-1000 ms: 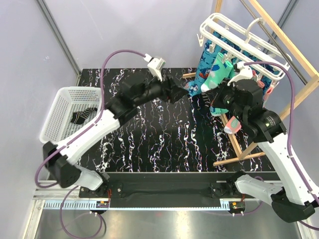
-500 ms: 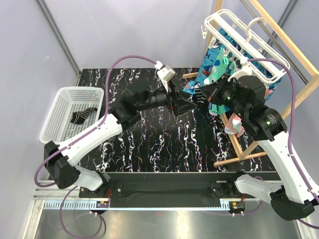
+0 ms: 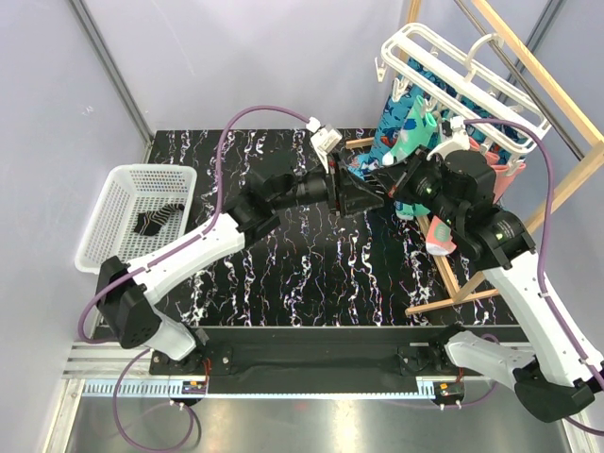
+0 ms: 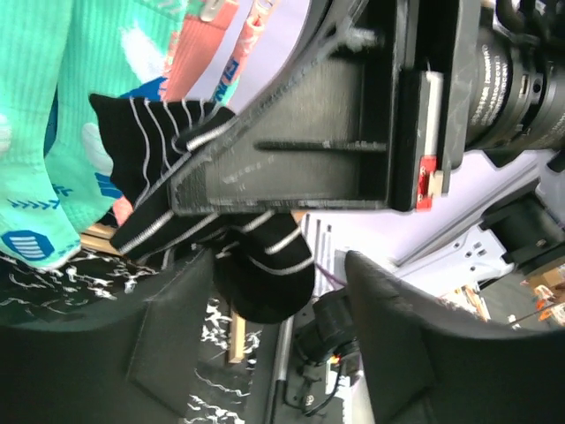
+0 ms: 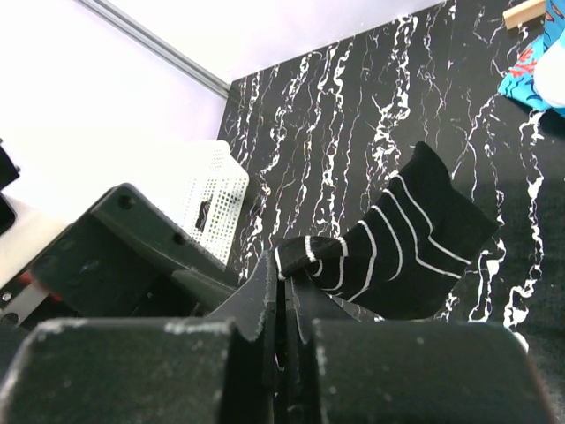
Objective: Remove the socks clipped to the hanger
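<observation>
A dark striped sock hangs over the table, and my right gripper is shut on its cuff. In the left wrist view the sock's toe sits between the fingers of my left gripper, which is open, with a gap showing on the right side. The two grippers meet nose to nose below the white hanger, the left gripper beside the right gripper. A mint-green sock, a blue sock and a salmon-pink sock hang from the clips.
A white basket stands at the table's left edge with a dark sock inside. The light wooden frame carrying the hanger rises at the right, its foot bars resting on the black marbled table.
My left arm has reached further right until its gripper surrounds the sock held by the right gripper. The left jaws have narrowed a little. The hanger has swung slightly.
</observation>
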Robot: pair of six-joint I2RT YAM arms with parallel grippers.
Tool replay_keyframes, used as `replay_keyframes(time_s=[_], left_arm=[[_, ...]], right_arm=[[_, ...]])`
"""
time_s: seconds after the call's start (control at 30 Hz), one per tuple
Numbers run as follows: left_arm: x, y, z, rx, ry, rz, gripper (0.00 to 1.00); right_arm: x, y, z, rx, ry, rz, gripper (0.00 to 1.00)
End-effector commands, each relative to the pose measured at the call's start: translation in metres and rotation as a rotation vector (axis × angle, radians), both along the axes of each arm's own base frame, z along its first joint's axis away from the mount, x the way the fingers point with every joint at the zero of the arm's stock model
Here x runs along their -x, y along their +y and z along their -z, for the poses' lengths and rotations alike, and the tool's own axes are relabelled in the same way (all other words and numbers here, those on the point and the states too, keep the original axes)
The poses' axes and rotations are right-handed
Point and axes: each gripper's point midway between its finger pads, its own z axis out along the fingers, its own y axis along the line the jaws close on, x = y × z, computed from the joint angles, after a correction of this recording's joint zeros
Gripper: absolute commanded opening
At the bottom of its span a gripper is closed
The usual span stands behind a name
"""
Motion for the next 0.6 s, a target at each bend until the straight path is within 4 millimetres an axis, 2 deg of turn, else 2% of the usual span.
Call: replay_keyframes(time_s=[0.0, 0.07, 0.1, 0.3, 0.33, 0.37, 0.43, 0.47, 0.5, 0.57], left_arm=[[0.001, -0.004, -0.030, 0.065, -0.047, 0.013, 0.30], [-0.005, -0.007, -0.020, 0.034, -0.017, -0.004, 0.07], [-0.006, -0.006, -0.013, 0.015, 0.002, -0.008, 0.00], [0.002, 0.007, -0.010, 0.026, 0.017, -0.025, 0.00], [0.000, 0.010, -0.010, 0.014, 0.015, -0.043, 0.00], [-0.005, 0.014, -0.011, 0.001, 0.014, -0.074, 0.00], [-0.014, 0.029, -0.003, -0.063, 0.032, -0.131, 0.00], [-0.023, 0.037, 0.000, -0.084, 0.034, -0.178, 0.00], [-0.024, 0.048, 0.005, -0.116, 0.058, -0.206, 0.00], [-0.047, 0.075, 0.022, -0.158, 0.096, -0.307, 0.00]], right_arm=[[0.005, -0.002, -0.018, -0.063, -0.062, 0.001, 0.03], [0.007, -0.004, -0.020, -0.067, -0.072, 0.003, 0.04], [0.007, -0.004, -0.019, -0.064, -0.073, 0.004, 0.05], [0.009, -0.009, -0.020, -0.046, -0.088, 0.014, 0.12], [0.010, -0.009, -0.020, -0.043, -0.090, 0.011, 0.18], [0.011, -0.010, -0.020, -0.039, -0.090, 0.012, 0.33], [0.012, -0.012, -0.022, -0.031, -0.099, 0.015, 0.46], [0.014, -0.014, -0.024, -0.022, -0.106, 0.016, 0.57], [0.015, -0.016, -0.026, -0.019, -0.111, 0.020, 0.63], [0.019, -0.019, -0.028, -0.010, -0.121, 0.021, 0.76]])
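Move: The black striped sock is still pinched in my right fingers. Its middle lies about 3 cm ahead, 3 cm to the right and 1 cm above my left hand, with its lower end between my part-open left fingers; from my right hand it is 1 cm ahead, 4 cm right and 2 cm below. From my left hand, the green socks hang some 8 cm ahead and 9 cm right, the pink socks 3 cm ahead and 16 cm right, both roughly at hand height. I finish shutting my left fingers on the hanging end of the striped sock and sink that hand about 2.5 cm. With the sock pinched there, my right hand opens wide and lets go, easing back barely 1 cm, while my left starts pulling left and forward, some 3 cm leftward, away from the pink socks, its wrist turning a little counter-clockwise. ##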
